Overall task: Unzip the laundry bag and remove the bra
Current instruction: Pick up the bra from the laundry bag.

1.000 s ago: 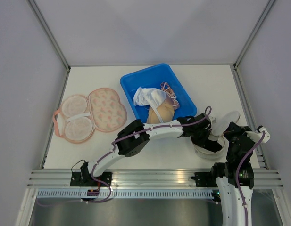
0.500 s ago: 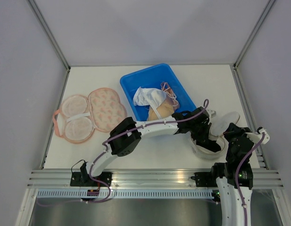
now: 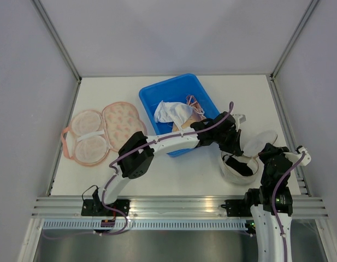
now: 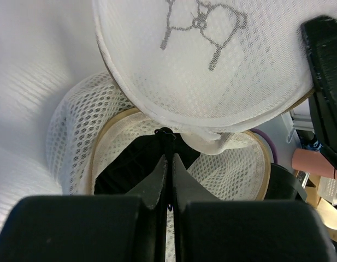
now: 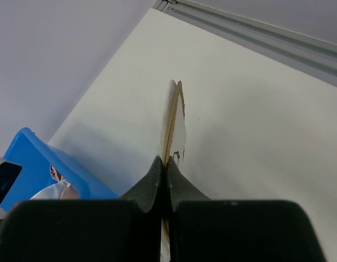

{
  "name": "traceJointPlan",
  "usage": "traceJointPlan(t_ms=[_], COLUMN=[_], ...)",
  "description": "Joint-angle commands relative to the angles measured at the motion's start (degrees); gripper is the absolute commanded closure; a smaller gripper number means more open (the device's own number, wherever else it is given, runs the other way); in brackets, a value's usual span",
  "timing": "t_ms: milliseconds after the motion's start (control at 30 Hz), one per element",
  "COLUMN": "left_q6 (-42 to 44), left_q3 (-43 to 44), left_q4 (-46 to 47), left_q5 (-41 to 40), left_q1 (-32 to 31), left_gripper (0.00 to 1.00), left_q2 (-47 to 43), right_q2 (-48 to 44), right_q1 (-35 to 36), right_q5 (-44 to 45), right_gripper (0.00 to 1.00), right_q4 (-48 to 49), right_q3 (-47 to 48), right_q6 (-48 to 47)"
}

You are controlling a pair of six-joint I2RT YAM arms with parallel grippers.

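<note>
The white mesh laundry bag [image 3: 229,170] lies at the table's right with its lid [image 3: 262,138] flipped up and a black bra [image 3: 242,165] showing inside. In the left wrist view the lid [image 4: 212,60] carries a printed bra outline. The black bra [image 4: 127,164] fills the open shell below it. My left gripper [image 4: 168,161] is shut on a thin black piece of the bra at the bag's rim, and from above it [image 3: 237,146] sits over the bag's far side. My right gripper [image 5: 167,164] is shut on the bag's beige zipper edge [image 5: 171,117].
A blue bin [image 3: 157,97] behind the bag holds white and beige bras. A pink floral laundry bag [image 3: 105,134] lies open at the left. The blue bin's corner [image 5: 31,158] shows in the right wrist view. Rails run along the table's near edge.
My left gripper has risen over the bag, staying shut. More of the bag's open mouth and black bra now shows. The right arm has barely moved.
</note>
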Motion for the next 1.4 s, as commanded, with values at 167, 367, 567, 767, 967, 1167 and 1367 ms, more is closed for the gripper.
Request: traceJointPlan(t_ms=[167,367,567,767,967,1167,1367], left_q6=[-0.2,-0.5,1.6,5.1,5.1,6.3,7.0], left_q3=[4.6,11.1,12.9,18.1,20.2,19.5,20.3], left_q4=[0.3,-0.3,-1.3,0.0,5.3,8.3,9.8], left_q5=[-0.1,1.3,-1.4,-3.6,-4.3,-7.0,-11.9], left_q1=[1.1,1.1,1.1,1.4,1.3,1.3,1.9], left_gripper=[0.98,0.98,0.98,0.98,0.98,0.98,0.98], left_q2=[-6.3,-7.6,-10.1,-12.6,-15.7,-18.8,-20.3], right_q2=[1.1,2.4,2.5,3.4,7.8,12.5,20.3], right_q1=[-0.1,-0.1,-0.1,-0.1,-0.1,-0.1,-0.2], right_q5=[3.1,3.3,3.3,3.3,2.0,0.9,3.3], right_gripper=[0.99,1.0,1.0,1.0,1.0,1.0,1.0], right_q4=[1.0,1.5,1.6,2.3,4.2,5.8,6.7], right_q3=[1.4,2.7,2.7,1.1,-0.1,0.4,3.1], right_q6=[-0.2,-0.8,-1.2,-0.8,-0.1,-0.6,-3.1])
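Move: The left hand still pinches a strap of the black bra. The bra's body lies in the open laundry bag about 8 cm below, some 4 cm back and 2 cm right of that hand; the bag's lid is some 9 cm right and 4 cm ahead, and the blue bin about 23 cm left and 17 cm ahead. The right hand grips the lid, with the bra about 13 cm to its left, 6 cm back and 14 cm below. Keeping its pinch on the bra strap, the left hand pulls it almost straight up, away from the laundry bag, by some 34 cm, drifting a little left late on, while its fingers swing up by about 40 degrees from slanting down. The right hand keeps hold of the lid, nearly still at first, then dips about 4 cm and eases forward, its fingers tipping down. ##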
